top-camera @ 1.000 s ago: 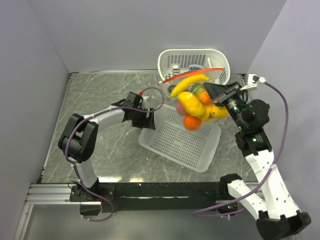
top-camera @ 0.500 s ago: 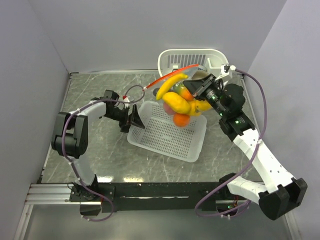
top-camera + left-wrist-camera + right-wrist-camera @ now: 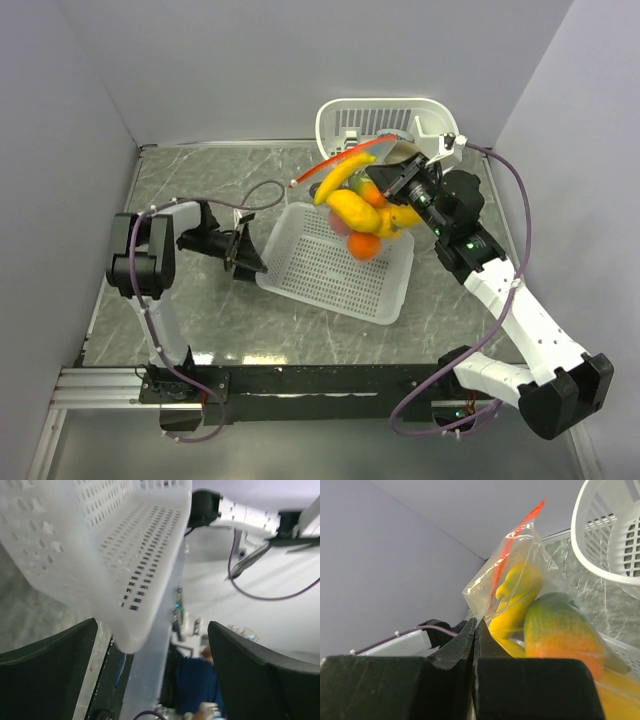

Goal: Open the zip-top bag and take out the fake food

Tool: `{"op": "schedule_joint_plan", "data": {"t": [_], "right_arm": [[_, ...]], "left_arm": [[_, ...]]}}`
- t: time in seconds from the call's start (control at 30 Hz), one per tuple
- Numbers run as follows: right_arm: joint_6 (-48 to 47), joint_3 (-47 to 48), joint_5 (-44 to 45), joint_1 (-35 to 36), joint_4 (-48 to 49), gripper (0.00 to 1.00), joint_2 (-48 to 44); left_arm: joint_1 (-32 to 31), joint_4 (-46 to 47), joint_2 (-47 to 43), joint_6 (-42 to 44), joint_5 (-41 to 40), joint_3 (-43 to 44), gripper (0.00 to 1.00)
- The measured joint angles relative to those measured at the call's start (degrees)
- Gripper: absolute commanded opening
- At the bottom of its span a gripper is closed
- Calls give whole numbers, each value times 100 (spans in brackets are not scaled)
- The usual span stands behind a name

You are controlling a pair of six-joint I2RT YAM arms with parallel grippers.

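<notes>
The zip-top bag (image 3: 372, 200) hangs above the flat white basket (image 3: 330, 275), its red zipper strip (image 3: 330, 165) slanting up to the right. Inside it I see fake food: a yellow banana (image 3: 338, 180), a yellow-orange fruit (image 3: 352, 211) and an orange (image 3: 364, 246). My right gripper (image 3: 388, 182) is shut on the bag's edge. In the right wrist view the closed jaws (image 3: 476, 622) pinch the clear film of the bag (image 3: 485, 590), with the banana (image 3: 517, 592) and a green-orange fruit (image 3: 560, 630) behind. My left gripper (image 3: 247, 262) is open and empty just left of the basket; its fingers (image 3: 45, 672) spread wide.
A round white slatted basket (image 3: 345, 112) stands at the back against the wall, right behind the bag; its rim (image 3: 585, 545) shows in the right wrist view. Purple cables loop by both arms. Grey walls close in on the left, back and right.
My left gripper has opened wide and drawn a little left and up, still at the basket's left side. The right gripper has carried the bag a little left; the basket has slid left.
</notes>
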Motion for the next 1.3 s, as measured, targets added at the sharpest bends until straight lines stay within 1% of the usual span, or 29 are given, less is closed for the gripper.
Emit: {"op": "schedule_joint_plan", "data": {"t": [0.1, 0.13, 0.2, 0.23, 0.3, 0.33, 0.4, 0.43, 0.5, 0.6, 0.67, 0.77, 0.87, 0.97, 1.03, 1.1, 1.2, 1.3], "right_arm": [[57, 11, -59, 0, 131, 0, 114], [101, 44, -90, 4, 181, 0, 201], [186, 160, -142, 48, 308, 0, 450], [243, 238, -160, 96, 389, 0, 590], [361, 457, -177, 256, 566, 0, 938], [426, 601, -179, 369, 667, 0, 1115], [520, 944, -199, 608, 839, 0, 1497], [584, 1193, -197, 765, 922, 0, 1735], [697, 1810, -254, 1099, 1185, 0, 2328], [890, 2787, -354, 1576, 1585, 0, 3329], [1067, 3510, -479, 1823, 1786, 0, 4100], [1585, 4583, -772, 2085, 2312, 0, 5390], [2286, 5195, -1008, 2243, 2881, 0, 6496], [2863, 5219, -1123, 2326, 3176, 0, 7243], [3169, 4839, -1143, 2341, 3357, 0, 7438], [3491, 4207, -1143, 2337, 3622, 0, 7449], [3829, 3309, -1130, 2299, 4273, 0, 7403], [3862, 2090, -1102, 2223, 4581, 0, 6948]], "left_arm": [[-92, -188, -466, 251, -50, 103, 99], [4, -251, -654, 289, -70, 299, 99], [461, -286, -1029, 323, -20, 935, 99], [780, -291, -1165, 319, 42, 1314, 99], [1676, -59, -1451, 223, 339, 2020, 99], [2356, 188, -1657, 120, 505, 2288, 99], [3327, 435, -1919, -2, 662, 2422, 99], [3764, 400, -2015, 39, 726, 2422, 99], [4232, 212, -2085, 459, 833, 2288, 99], [4409, -7, -2013, 1137, 872, 1637, 99], [4572, -151, -1792, 1412, 857, 1346, 99], [4909, -192, -1495, 1705, 848, 1161, 99], [5080, -203, -1606, 2037, 852, 914, 99], [5073, -227, -1980, 2321, 850, 612, 99], [5056, -260, -2223, 2457, 846, 463, 99], [5003, -299, -2387, 2586, 855, 374, 99], [4859, -308, -2415, 2702, 866, 280, 99], [4651, -315, -2398, 2754, 859, 162, 99]]}}
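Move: Held at its right edge, the zip-top bag hangs about 4 cm left of the right hand and 9 cm below. It is bound for the bare table some 35 cm to that hand's left, 4 cm back and 37 cm down. The white tray is about 7 cm left, 6 cm back and 35 cm below; the dish rack 18 cm ahead, 6 cm right and 31 cm down. From the left hand, the bag lies 10 cm ahead, 23 cm right, 17 cm up. Still pinching the bag's edge, the right hand sweeps it about 35 cm left across the tray, rising slightly before it sinks some 28 cm from that crest and eases back left-to-right a little, tipping down about 30 degrees and turning counter-clockwise. The left hand leaves the tray's left corner, swings up and left some 25 cm to clear the way, then dips and edges back rightward, fingers kept wide open towards the bag's zip end. ##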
